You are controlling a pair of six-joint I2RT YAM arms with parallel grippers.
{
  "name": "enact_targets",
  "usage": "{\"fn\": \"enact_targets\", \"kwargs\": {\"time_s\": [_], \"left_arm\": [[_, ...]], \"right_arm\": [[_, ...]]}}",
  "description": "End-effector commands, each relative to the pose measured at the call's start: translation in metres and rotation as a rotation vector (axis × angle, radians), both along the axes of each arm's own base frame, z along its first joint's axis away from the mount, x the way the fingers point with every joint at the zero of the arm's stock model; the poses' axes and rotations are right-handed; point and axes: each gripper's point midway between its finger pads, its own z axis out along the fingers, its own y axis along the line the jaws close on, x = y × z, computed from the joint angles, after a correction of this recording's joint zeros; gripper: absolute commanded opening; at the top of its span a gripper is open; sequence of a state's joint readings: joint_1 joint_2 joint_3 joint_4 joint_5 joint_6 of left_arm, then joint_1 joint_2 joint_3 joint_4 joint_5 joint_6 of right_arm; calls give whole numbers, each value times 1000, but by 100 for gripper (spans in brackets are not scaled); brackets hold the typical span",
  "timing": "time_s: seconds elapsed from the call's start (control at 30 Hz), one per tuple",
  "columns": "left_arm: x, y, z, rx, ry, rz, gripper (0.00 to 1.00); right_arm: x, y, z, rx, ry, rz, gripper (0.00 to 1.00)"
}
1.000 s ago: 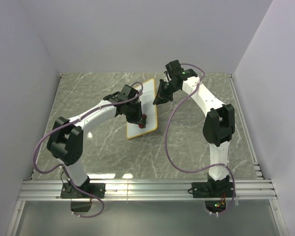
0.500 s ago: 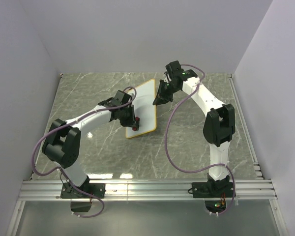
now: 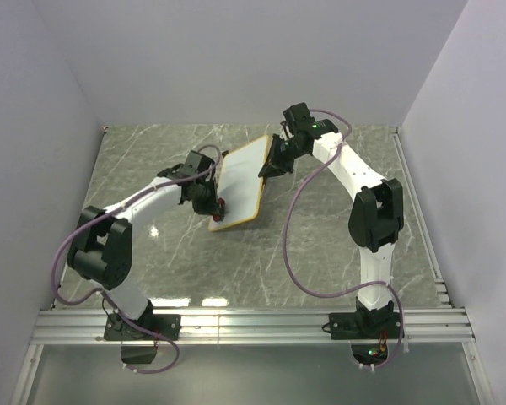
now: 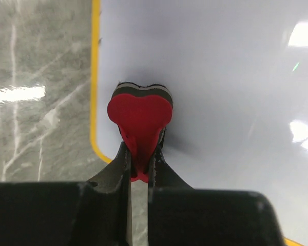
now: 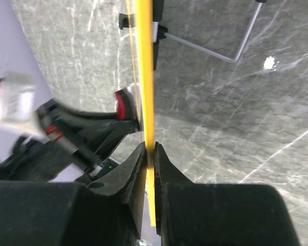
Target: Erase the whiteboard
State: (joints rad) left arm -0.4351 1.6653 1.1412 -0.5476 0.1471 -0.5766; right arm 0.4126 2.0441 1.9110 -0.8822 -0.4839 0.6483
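The whiteboard (image 3: 240, 179), white with a thin yellow frame, stands tilted in mid table. It also shows in the left wrist view (image 4: 220, 92), where its face looks plain white. My right gripper (image 3: 268, 169) is shut on its right edge; the right wrist view shows the yellow frame (image 5: 145, 61) edge-on between the jaws (image 5: 150, 154). My left gripper (image 3: 216, 202) is shut on the red-and-black eraser (image 4: 139, 110), which presses on the board's face near its lower left corner. The eraser shows as a red spot from above (image 3: 220, 202).
Grey marble tabletop (image 3: 337, 245) inside white walls. A thin metal wire stand (image 5: 220, 51) sticks out behind the board. An aluminium rail (image 3: 253, 325) runs along the near edge by the arm bases.
My left gripper with the eraser has slid left and down across the board to its lower left corner. The board has turned and tilted leftward. The right gripper has kept its hold.
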Motion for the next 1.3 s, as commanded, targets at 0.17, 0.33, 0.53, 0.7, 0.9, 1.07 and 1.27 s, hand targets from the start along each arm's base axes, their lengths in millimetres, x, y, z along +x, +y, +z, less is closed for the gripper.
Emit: {"fn": "enact_targets", "kwargs": {"time_s": [0.17,0.33,0.53,0.7,0.9,1.07,1.27], "left_arm": [[37,27,137,-71,-309,102,0],[34,50,145,-52,-340,148,0],[27,63,132,-57,-306,180,0],[23,61,127,-71,-287,176,0],[20,62,125,-66,-281,174,0],[17,64,122,-62,-275,179,0],[16,63,117,-62,-260,179,0]], "right_arm": [[13,11,88,144,-162,-30,0],[21,-3,123,182,-221,-72,0],[38,-11,133,200,-239,-115,0],[55,-7,117,190,-222,-132,0],[69,0,91,183,-186,-141,0],[75,5,70,179,-158,-129,0],[78,8,49,175,-125,-121,0]]}}
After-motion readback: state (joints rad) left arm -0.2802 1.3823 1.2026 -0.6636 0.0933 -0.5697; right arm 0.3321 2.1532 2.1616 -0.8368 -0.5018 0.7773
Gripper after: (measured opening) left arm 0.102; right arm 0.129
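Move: My left hand has the eraser down by the whiteboard's near-left corner, which is roughly 5 cm back and 2 cm left of this hand, 3 cm lower. The board's middle lies some 7 cm ahead, 6 cm to the right and slightly higher. My right hand still holds the raised right edge; the board's middle is about 6 cm to its left, 3 cm back and 5 cm below. I lift the eraser quickly up off the board, about 15 cm, tipping the fingers outward some 20 degrees. Then I swing it left past the board's edge and sink about 4 cm to hover beside it, keeping my grip. Meanwhile my right hand, still pinching the edge, carries the board up and forward about 7 cm, then lowers it partway again. ##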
